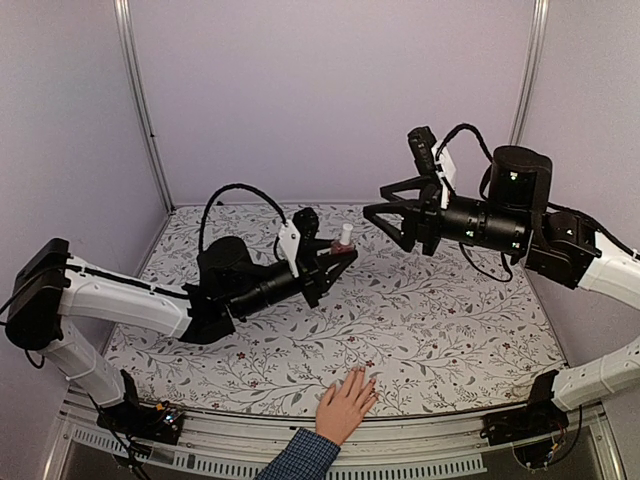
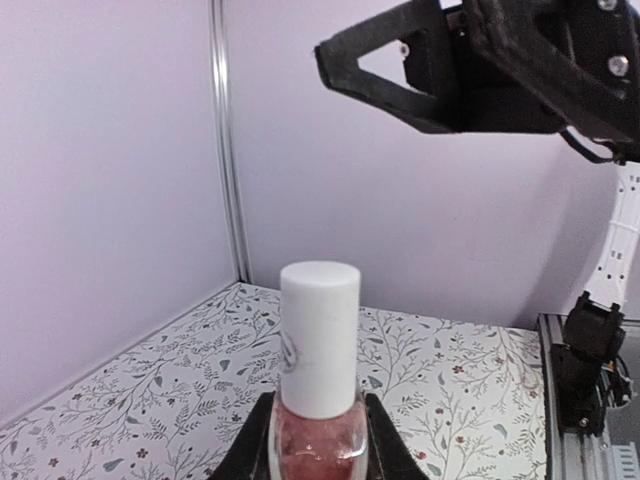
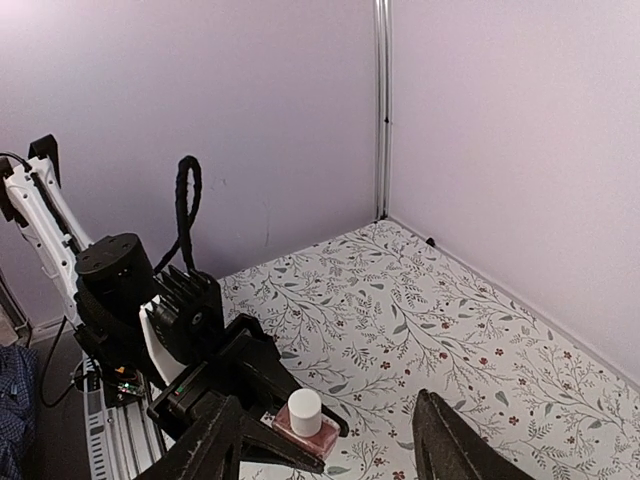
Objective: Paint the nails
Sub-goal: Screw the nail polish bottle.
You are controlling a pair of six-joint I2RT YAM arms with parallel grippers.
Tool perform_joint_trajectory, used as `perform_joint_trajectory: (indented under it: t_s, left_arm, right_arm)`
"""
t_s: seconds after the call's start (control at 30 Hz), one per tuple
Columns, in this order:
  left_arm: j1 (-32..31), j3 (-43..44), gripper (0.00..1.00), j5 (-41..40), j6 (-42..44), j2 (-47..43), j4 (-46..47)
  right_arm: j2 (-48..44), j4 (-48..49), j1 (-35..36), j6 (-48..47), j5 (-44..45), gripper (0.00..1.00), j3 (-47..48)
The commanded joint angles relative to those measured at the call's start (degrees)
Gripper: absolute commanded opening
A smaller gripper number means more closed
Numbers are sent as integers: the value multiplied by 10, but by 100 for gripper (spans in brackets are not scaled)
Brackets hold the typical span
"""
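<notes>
My left gripper (image 1: 338, 256) is shut on a small pink bottle (image 1: 341, 246) with a white cap (image 2: 319, 340), holding it upright above the middle of the table. In the left wrist view the glass body (image 2: 318, 435) sits between the two black fingers. My right gripper (image 1: 388, 216) hangs open just right of and above the cap, with nothing between its fingers (image 3: 215, 440). From the right wrist view the bottle (image 3: 306, 428) lies below it. A light-skinned hand (image 1: 345, 405) with a blue checked cuff (image 1: 300, 457) rests flat at the near edge. Its nails (image 1: 360, 376) are too small to make out.
The floral tablecloth (image 1: 450, 310) covers the table, with plain lilac walls on three sides and metal corner posts (image 1: 140, 100). The right arm's body (image 1: 520, 215) hovers over the far right. The left arm (image 1: 120, 300) stretches in from the near left.
</notes>
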Motion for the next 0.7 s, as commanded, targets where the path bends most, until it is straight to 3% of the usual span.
perform_joint_trajectory:
  t_s: [0.0, 0.2, 0.37, 0.53, 0.67]
  left_arm:
    - [9, -17, 0, 110, -5, -14, 42]
    - [38, -10, 0, 377, -77, 7, 110]
    - [40, 15, 0, 512, -115, 34, 132]
    - [42, 27, 0, 563, -155, 57, 174]
    - [50, 23, 0, 568, -179, 62, 200]
  right_arm:
    - [-6, -10, -8, -45, -96, 61, -2]
    - [29, -52, -8, -102, -231, 59, 22]
    - [51, -53, -8, -126, -319, 54, 28]
    - [69, -51, -8, -133, -380, 46, 36]
    - [75, -58, -6, -137, -404, 32, 38]
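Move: Between the left fingers the nail polish bottle is already held upright, its white cap about 3 cm above that hand's point, straight over it. From the open right gripper the cap lies some 5 cm to the left, 5 cm below and roughly 1 cm ahead, with the red bottle body about 3 cm under the cap. The hand to be painted rests on the table, about 18 cm back from the left gripper, level sideways and some 27 cm below. Drawing the held bottle back about 11 cm towards the base, the left hand swings clockwise by nearly 50 degrees with its grip kept. The right hand follows, going back with it, then also down and left onto the white cap, yawing some 35 degrees counter-clockwise; its wide-open fingers start closing around the cap late on, with contact not yet visible. ##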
